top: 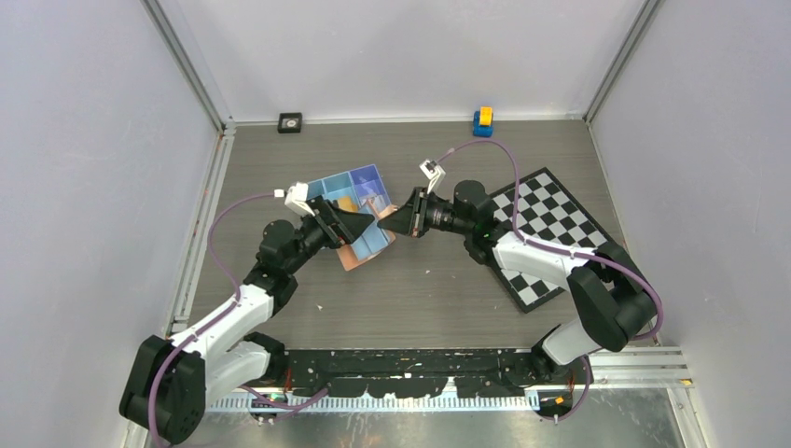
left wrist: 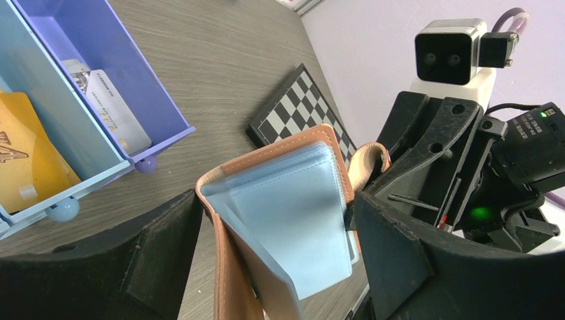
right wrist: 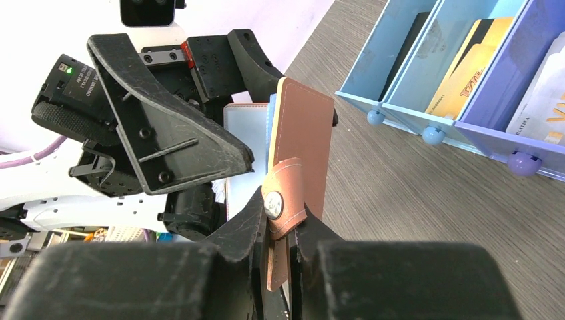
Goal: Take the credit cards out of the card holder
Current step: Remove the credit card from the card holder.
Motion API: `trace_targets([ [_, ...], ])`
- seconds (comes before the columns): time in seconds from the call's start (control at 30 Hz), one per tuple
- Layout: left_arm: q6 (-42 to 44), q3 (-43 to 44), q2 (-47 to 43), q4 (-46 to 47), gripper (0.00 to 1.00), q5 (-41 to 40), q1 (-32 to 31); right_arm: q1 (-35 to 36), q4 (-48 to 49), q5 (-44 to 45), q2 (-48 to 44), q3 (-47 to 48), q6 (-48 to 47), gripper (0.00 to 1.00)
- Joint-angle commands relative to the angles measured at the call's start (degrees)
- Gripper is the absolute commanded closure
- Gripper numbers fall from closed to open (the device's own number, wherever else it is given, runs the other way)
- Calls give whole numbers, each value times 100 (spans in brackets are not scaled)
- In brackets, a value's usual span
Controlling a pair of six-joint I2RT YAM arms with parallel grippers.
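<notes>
The tan card holder (left wrist: 226, 267) hangs open above the table, its light-blue pockets (left wrist: 293, 220) showing no card. My left gripper (left wrist: 276, 260) stands wide across it, one fingertip (left wrist: 180, 220) against the spine and the other against the opposite edge. My right gripper (right wrist: 290, 247) is shut on the card holder (right wrist: 303, 140) at its snap tab (right wrist: 283, 200). Both grippers meet beside the tray in the top view, left gripper (top: 362, 227) and right gripper (top: 394, 222). Credit cards lie in the blue tray: an orange one (left wrist: 26, 160), a white one (left wrist: 110, 110) and a dark one (right wrist: 406, 47).
The blue divided tray (top: 326, 187) sits just behind the grippers. A checkered board (top: 550, 233) lies under the right arm. A small black block (top: 290, 122) and a yellow-blue block (top: 482, 120) stand at the back wall.
</notes>
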Motion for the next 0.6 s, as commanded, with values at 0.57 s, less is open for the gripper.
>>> trace_targets([
  [0.57, 111, 146, 200, 334, 45, 186, 65, 221, 440, -436, -113, 57, -121, 99],
])
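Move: The card holder's opened sleeve stands between the left hand's spread fingers, its middle about 2 cm to that hand's right, 1 cm back and 2 cm below. The blue box is some 8 cm ahead, 2 cm left and 18 cm below, with the white card in it about 7 cm ahead and 3 cm right, at a similar depth. From the right hand, already pinching the strap, the holder's middle is about 3 cm left, 3 cm back and 1 cm lower. The right hand keeps its pinch on the strap and eases back about 1 cm, with barely any turn, drawing the card holder past the left hand while the holder's face stays open to it. The left hand all but stays in place, astride the holder, and its wide-open fingers close by roughly a quarter around the blue sleeves without shutting, the palm sinking only some half a centimetre at the very end. ##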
